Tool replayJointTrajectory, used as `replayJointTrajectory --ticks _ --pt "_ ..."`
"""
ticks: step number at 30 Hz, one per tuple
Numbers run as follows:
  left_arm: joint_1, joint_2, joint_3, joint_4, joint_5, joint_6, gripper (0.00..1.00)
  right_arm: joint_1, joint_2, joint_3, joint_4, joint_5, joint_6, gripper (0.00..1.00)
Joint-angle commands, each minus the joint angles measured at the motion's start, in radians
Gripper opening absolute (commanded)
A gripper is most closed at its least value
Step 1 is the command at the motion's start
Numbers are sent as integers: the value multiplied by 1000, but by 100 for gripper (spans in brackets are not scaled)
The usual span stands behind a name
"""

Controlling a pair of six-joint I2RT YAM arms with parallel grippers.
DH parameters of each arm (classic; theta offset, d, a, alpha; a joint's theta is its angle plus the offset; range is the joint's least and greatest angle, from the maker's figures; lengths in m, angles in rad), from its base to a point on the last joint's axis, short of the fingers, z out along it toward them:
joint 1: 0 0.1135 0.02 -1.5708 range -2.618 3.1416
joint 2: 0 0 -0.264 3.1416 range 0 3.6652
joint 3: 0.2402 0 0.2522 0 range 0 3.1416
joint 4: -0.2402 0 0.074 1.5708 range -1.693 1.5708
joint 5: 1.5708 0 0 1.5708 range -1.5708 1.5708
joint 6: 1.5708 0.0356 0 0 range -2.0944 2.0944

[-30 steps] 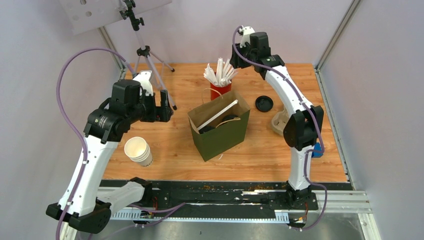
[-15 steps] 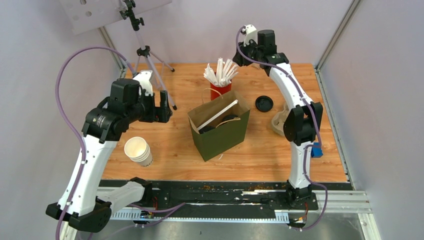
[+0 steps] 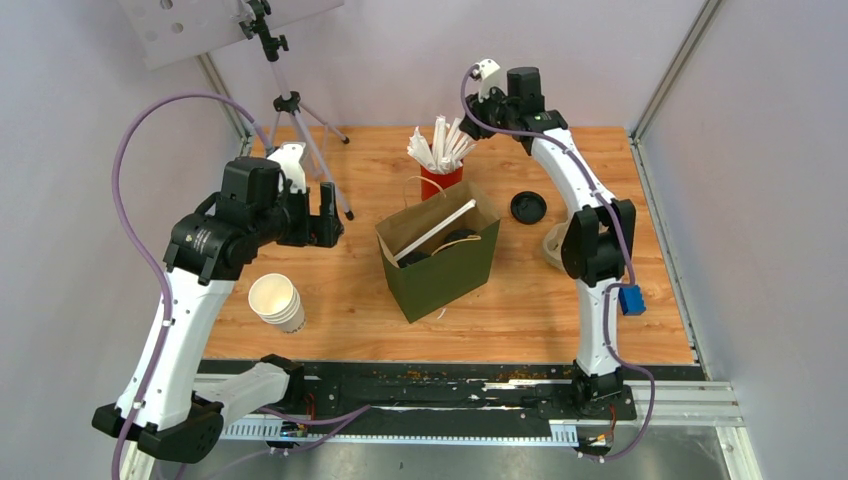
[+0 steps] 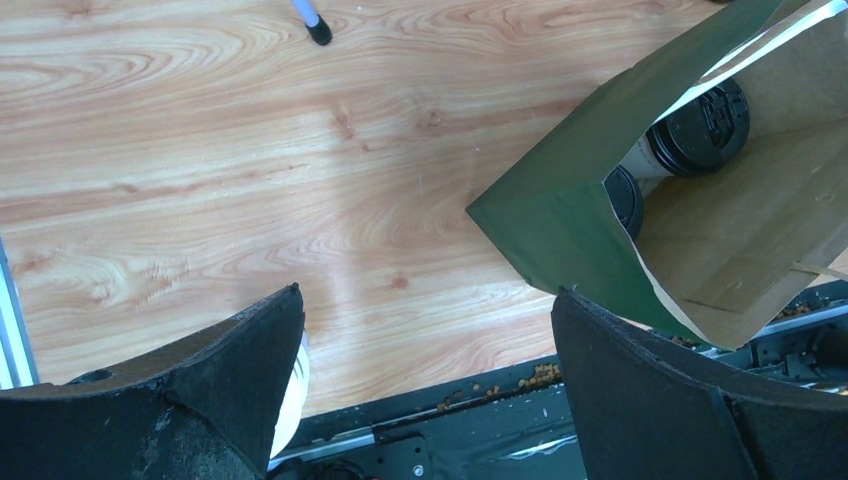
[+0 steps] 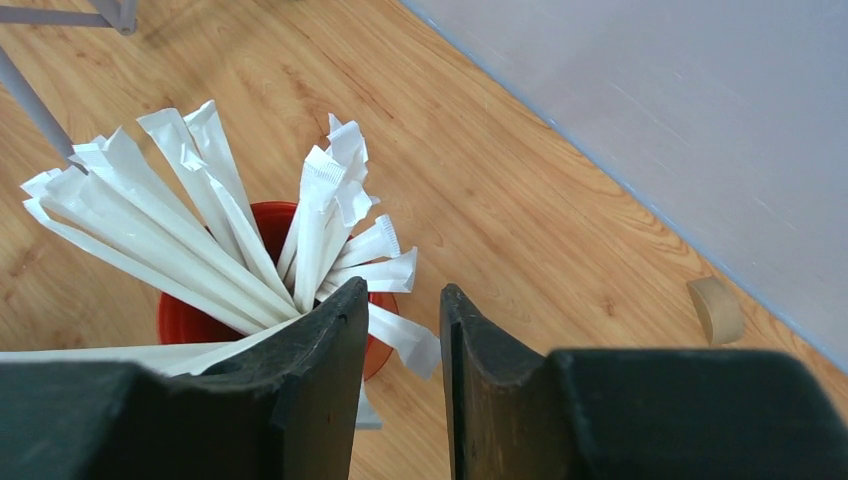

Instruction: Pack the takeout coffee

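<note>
The green paper bag (image 3: 440,262) stands open mid-table. Inside it lie two takeout coffee cups with black lids (image 4: 700,125) (image 4: 625,197), next to a white wrapped stick (image 3: 437,232); from above both lids show. My left gripper (image 4: 428,295) hangs wide open over bare wood left of the bag (image 4: 560,215), holding nothing. My right gripper (image 5: 403,290) hovers high at the back, just right of the red cup of white sticks (image 5: 185,315). Its fingers stand a narrow gap apart. One stick's end (image 5: 412,348) shows below that gap, not pinched.
A loose black lid (image 3: 528,207) lies right of the bag. A stack of white paper cups (image 3: 277,300) sits at the front left. A tripod (image 3: 290,110) stands at the back left. A tan object (image 3: 553,245) sits behind the right arm.
The right arm's wrist has shifted slightly near the red cup, and its fingers have drawn closer together. The left arm and the bag have not moved.
</note>
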Motion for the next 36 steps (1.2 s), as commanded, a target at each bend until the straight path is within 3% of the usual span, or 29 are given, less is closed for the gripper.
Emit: replayJointTrajectory --ticks 1,10,15,25,30,33,36 --pt "4 -12 44 -11 0 4 100 6 28 54 64 -35 -33 33" --pt "5 6 68 -17 -31 11 100 6 74 102 92 -49 -12 27" --pt "4 12 73 -14 -40 17 100 6 83 127 78 -53 -16 0" --pt "4 13 51 10 -41 14 100 6 -1 110 89 -25 38 0" --pt "5 8 34 31 -36 7 100 6 -54 45 100 -4 35 11" --pt "5 4 30 34 -33 6 100 6 -56 47 77 -39 11 0" --pt "4 1 29 33 -33 4 100 6 -54 59 64 -69 9 0"
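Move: The wrapped straws stand in their red cup just beside the right gripper: the bunch's middle is about 1 cm back, 4 cm to its left and 6 cm below, with the nearest ends right at the fingertips. The green bag stands some 21 cm back and 6 cm left of the gripper, the black lid about 3 cm back and 13 cm right. From the left gripper the straws lie roughly 30 cm ahead, 19 cm right. Close the right fingers, already part shut, fully at the nearest straw ends, easing the hand about 2 cm forward with a little left and down as they close. Then, fingers shut, lift some 3.5 cm and draw back about 1 cm, keeping the wrist nearly unturned. ##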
